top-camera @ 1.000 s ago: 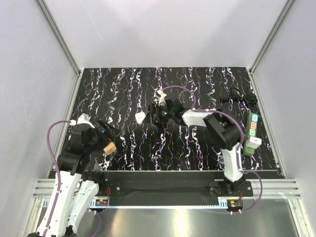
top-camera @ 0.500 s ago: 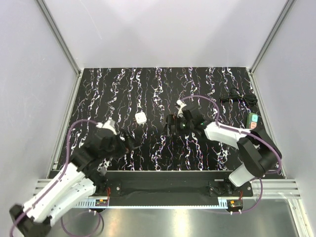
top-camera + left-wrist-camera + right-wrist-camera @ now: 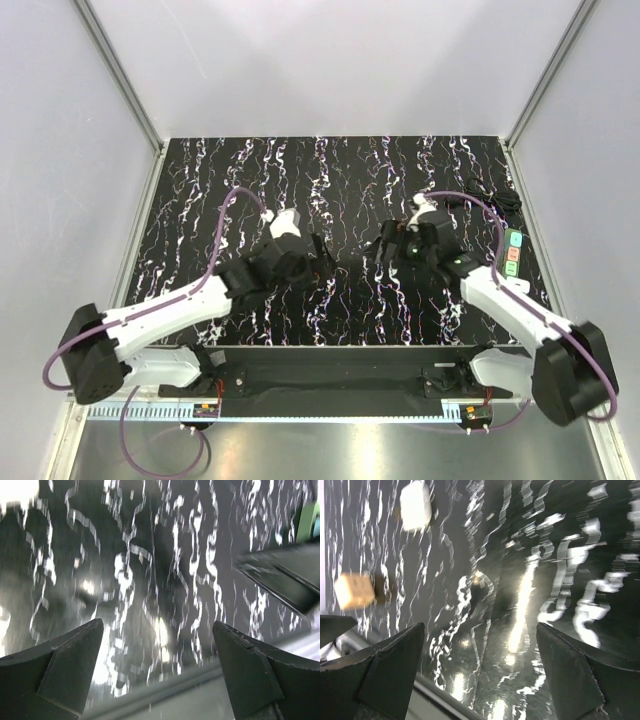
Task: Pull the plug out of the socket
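The socket (image 3: 512, 253), a dark-green strip with coloured switches, lies along the table's right edge, and my right forearm crosses its near end. The plug cannot be told apart from that white forearm. A green sliver of the socket (image 3: 307, 520) shows at the top right of the left wrist view. My left gripper (image 3: 323, 262) (image 3: 156, 625) hangs open over the middle of the table, pointing right. My right gripper (image 3: 384, 246) (image 3: 480, 626) faces it, open and a short gap away. Neither holds anything, and both are well left of the socket.
A coiled black cable (image 3: 488, 196) lies at the back right, behind the socket. In the right wrist view a white cube (image 3: 415, 505) and a tan block (image 3: 354, 590) rest on the black marbled table (image 3: 350, 170). White walls surround the table on three sides.
The left arm has reached out from the near left corner to the table's middle. The right gripper has drawn back to the right as its arm stretched out low. Both stayed open.
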Robot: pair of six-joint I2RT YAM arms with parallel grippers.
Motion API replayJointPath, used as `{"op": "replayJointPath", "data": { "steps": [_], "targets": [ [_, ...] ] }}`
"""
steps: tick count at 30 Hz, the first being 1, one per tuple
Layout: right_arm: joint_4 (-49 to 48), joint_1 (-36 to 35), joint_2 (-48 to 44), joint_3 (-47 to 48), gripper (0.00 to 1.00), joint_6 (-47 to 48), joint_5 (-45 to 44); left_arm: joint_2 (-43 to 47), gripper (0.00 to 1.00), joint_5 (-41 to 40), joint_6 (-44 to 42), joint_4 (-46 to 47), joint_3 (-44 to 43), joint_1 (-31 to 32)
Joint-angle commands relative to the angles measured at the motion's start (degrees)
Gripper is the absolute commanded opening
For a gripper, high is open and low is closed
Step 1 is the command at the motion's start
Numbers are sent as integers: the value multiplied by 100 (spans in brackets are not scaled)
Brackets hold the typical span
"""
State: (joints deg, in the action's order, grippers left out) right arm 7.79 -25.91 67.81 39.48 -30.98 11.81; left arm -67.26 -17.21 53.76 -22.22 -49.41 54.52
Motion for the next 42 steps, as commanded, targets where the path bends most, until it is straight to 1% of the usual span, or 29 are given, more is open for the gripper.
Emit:
{"op": "replayJointPath", "data": {
  "steps": [1,2,3,4,5,6,7,8,11,14,16,17,18,21,23,25,26,27,29,30,32,33,35,37,38,39,42],
  "targets": [
    [714,393,-548,-99,100,-162,-399,-522,96,-625,-567,1637,-183,6],
    [872,620,-828,-125,99,-145,-408,-690,96,-573,-646,1885,-227,6],
    [1221,718,-961,-125,100,-101,-443,-1022,96,-538,-786,2358,-262,6],
    [1416,832,-1102,-117,100,-66,-487,-1191,96,-477,-823,2554,-306,6],
    [1653,946,-1347,-56,100,-40,-591,-1358,96,-363,-858,2730,-419,6],
    [2090,1113,-1454,-11,100,4,-793,-1525,96,-266,-884,3071,-481,6],
    [2243,1132,-1559,6,100,-48,-899,-1840,96,-169,-902,3196,-560,6],
    [2323,1141,-1752,-37,100,-170,-970,-1999,96,23,-919,3284,-770,6],
    [2289,1185,-1859,-90,100,-531,-944,-2352,96,454,-981,3627,-991,6],
    [2174,1194,-1754,-108,100,-734,-1014,-2239,96,928,-1042,3996,-739,6],
    [2174,1194,-1675,-108,100,-734,-1146,-2046,96,1157,-1288,3980,-553,14],
    [2174,1202,-1649,-116,100,-716,-1155,-1975,96,1202,-1385,3945,-326,15],
    [2183,1194,-1657,-116,100,-673,-1399,-1905,96,1203,-1594,3796,-211,15],
    [2287,1194,-1596,-82,100,-585,-1856,-1572,97,1018,-1868,3672,299,6],
    [2533,1194,-1439,93,100,-523,-2051,-1465,98,1070,-2018,3663,484,15],
    [2805,1229,-1176,470,100,-462,-2358,-1412,99,1219,-2342,3567,389,6],
    [3146,1325,-1104,638,100,-409,-2568,-1412,99,1264,-2465,3488,327,6],
    [3306,1413,-1034,796,100,-383,-2692,-1447,99,1299,-2719,3444,239,6],
    [3579,1623,-998,1236,100,-243,-2886,-1543,99,1334,-2958,3339,-85,-3],
    [3606,1964,-1007,1359,100,-181,-2886,-1701,99,1369,-3168,3216,-208,-38],
    [3668,2369,-963,1676,100,4,-2869,-1886,99,1606,-3318,3136,-578,-108],
    [3685,2806,-902,1772,100,91,-2851,-2052,99,1694,-3441,3118,-692,-143],
    [3703,3248,-674,1992,100,258,-2703,-2185,99,2072,-3503,3188,-842,-301],
    [3686,3739,-420,2072,100,268,-2562,-2352,99,2396,-3556,3539,-825,-468],
    [3668,3847,-340,2089,100,233,-2457,-2405,99,2459,-3582,3697,-781,-512],
    [3651,3935,-269,2116,100,250,-2464,-2527,99,2503,-3661,4046,-746,-548],
    [3466,3997,-102,2221,100,373,-2999,-2896,99,2591,-3828,4514,-667,-592]
  ]
}}
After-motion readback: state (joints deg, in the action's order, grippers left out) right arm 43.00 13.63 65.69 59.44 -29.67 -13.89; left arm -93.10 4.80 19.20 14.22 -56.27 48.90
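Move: Over on the right, on the green socket strip, the white plug lies about 33 cm to the right hand's right, 5 cm nearer the base and 8 cm below. The green plug stands next to it, some 5 cm farther out and 1 cm to its left; the black cable is about 20 cm ahead and 28 cm right of the right hand. From the left hand the white plug is roughly 46 cm right, 1 cm ahead and 12 cm lower. Sweeping some 29 cm to the right towards the socket strip, the empty right hand slows halfway, then hurries on, ending 5 cm higher and turned nearly 60 degrees clockwise. The left hand follows right and forward, swings back and left a few cm, then comes forward-right again, net 11 cm right and 8 cm forward, turning clockwise as its fingertips lift. Both grippers stay open and touch nothing. ##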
